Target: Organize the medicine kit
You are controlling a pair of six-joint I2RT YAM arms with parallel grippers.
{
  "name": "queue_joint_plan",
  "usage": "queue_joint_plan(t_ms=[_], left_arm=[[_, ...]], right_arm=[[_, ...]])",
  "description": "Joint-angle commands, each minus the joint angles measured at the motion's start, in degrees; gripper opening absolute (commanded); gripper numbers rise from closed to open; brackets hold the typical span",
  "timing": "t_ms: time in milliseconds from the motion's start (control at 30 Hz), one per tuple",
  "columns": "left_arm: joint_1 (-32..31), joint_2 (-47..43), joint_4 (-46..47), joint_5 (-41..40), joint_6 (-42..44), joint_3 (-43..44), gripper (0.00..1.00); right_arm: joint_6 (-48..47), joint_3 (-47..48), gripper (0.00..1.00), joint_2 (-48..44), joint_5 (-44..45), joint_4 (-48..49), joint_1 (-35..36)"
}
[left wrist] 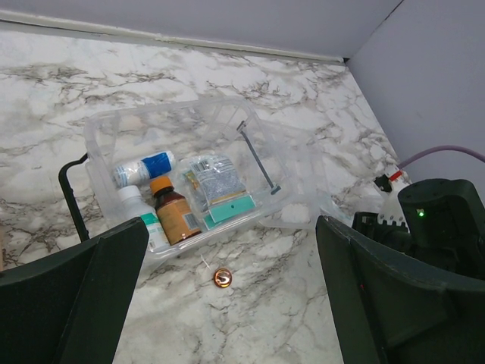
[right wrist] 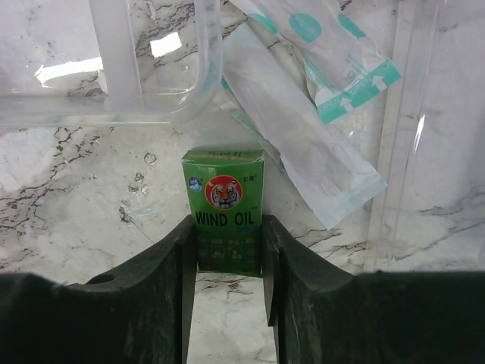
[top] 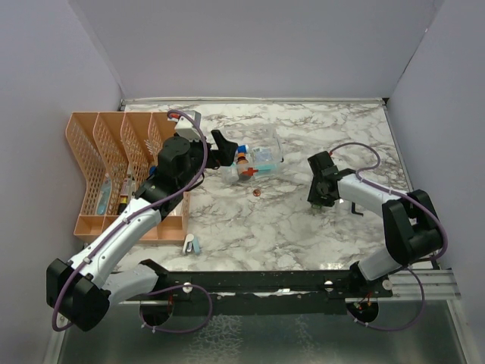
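Note:
The medicine kit [top: 261, 155], a clear plastic box, lies open near the middle of the table. Its rim [left wrist: 97, 130] and black handle [left wrist: 72, 199] show in the left wrist view. Inside lie a brown bottle [left wrist: 173, 218], a white roll with a blue label [left wrist: 144, 168], a white bottle [left wrist: 142, 220] and a zip bag [left wrist: 220, 186]. My left gripper [left wrist: 231, 303] [top: 222, 148] hangs open just short of the kit, high up and to the left of a small copper-coloured round thing [left wrist: 222, 278]. My right gripper [right wrist: 227, 231] [top: 324, 189] has its jaws against both sides of a green Wind Oil box [right wrist: 224, 201].
An orange lattice organizer [top: 114, 171] stands at the left. A small white and teal item [top: 191, 244] lies near the front edge. In the right wrist view, white and teal sachets [right wrist: 303, 144] and a clear plastic container [right wrist: 114, 68] lie just beyond the green box.

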Motion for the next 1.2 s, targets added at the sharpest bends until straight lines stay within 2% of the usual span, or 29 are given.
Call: queue_joint_plan(t_ms=[0,233,467,700,1000,1167], left_arm=[[-0.1,0.2,2.0,-1.5,0.5,0.2,0.96],[-0.1,1.0,2.5,-2.8,2.0,1.0,0.96],[-0.1,2.7,3.0,-4.5,4.1,3.0,0.96],[0.3,5.2,0.6,-8.4,4.8,6.6,0.96],[1.0,9.0,-6.0,-6.7,4.1,11.9,0.96],[1.3,10.0,-6.5,-6.0,3.6,12.4,0.96]], right_arm=[[-0.7,1.6,0.34,-1.2,-0.2,0.8,-0.3],[0.7,6.2,0.34,-4.9,-1.5,-1.3,-0.3],[0.8,14.9,0.34,-2.0,-0.2,-0.7,-0.3],[1.1,27.3,0.34,7.9,2.3,1.6,-0.3],[1.2,38.5,0.34,22.1,-1.7,3.4,-2.0],[0.2,43.7,0.34,28.9,-2.7,3.1,-2.2]])
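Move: In the right hand's shut fingers the green Wind Oil box still lies on the table. The clear divided tray it is carried to lies about 15 cm ahead and 4 cm to the left, at table level. Two white sachets lie some 5 cm ahead and 3 cm right; the open clear kit box is roughly 14 cm ahead and 23 cm left. From the left hand the tray is about 9 cm ahead, 25 cm right and 27 cm below. Lifting the pinched green box off the table, the right hand arcs forward about 19 cm and some 6 cm left, past the sachets to above the tray. It climbs around 11 cm, then sinks about 5 cm towards the tray, keeping its grip, fingers tipped roughly 15 degrees more forward. Empty and open, the left hand eases about 4 cm forward, high above the table. ##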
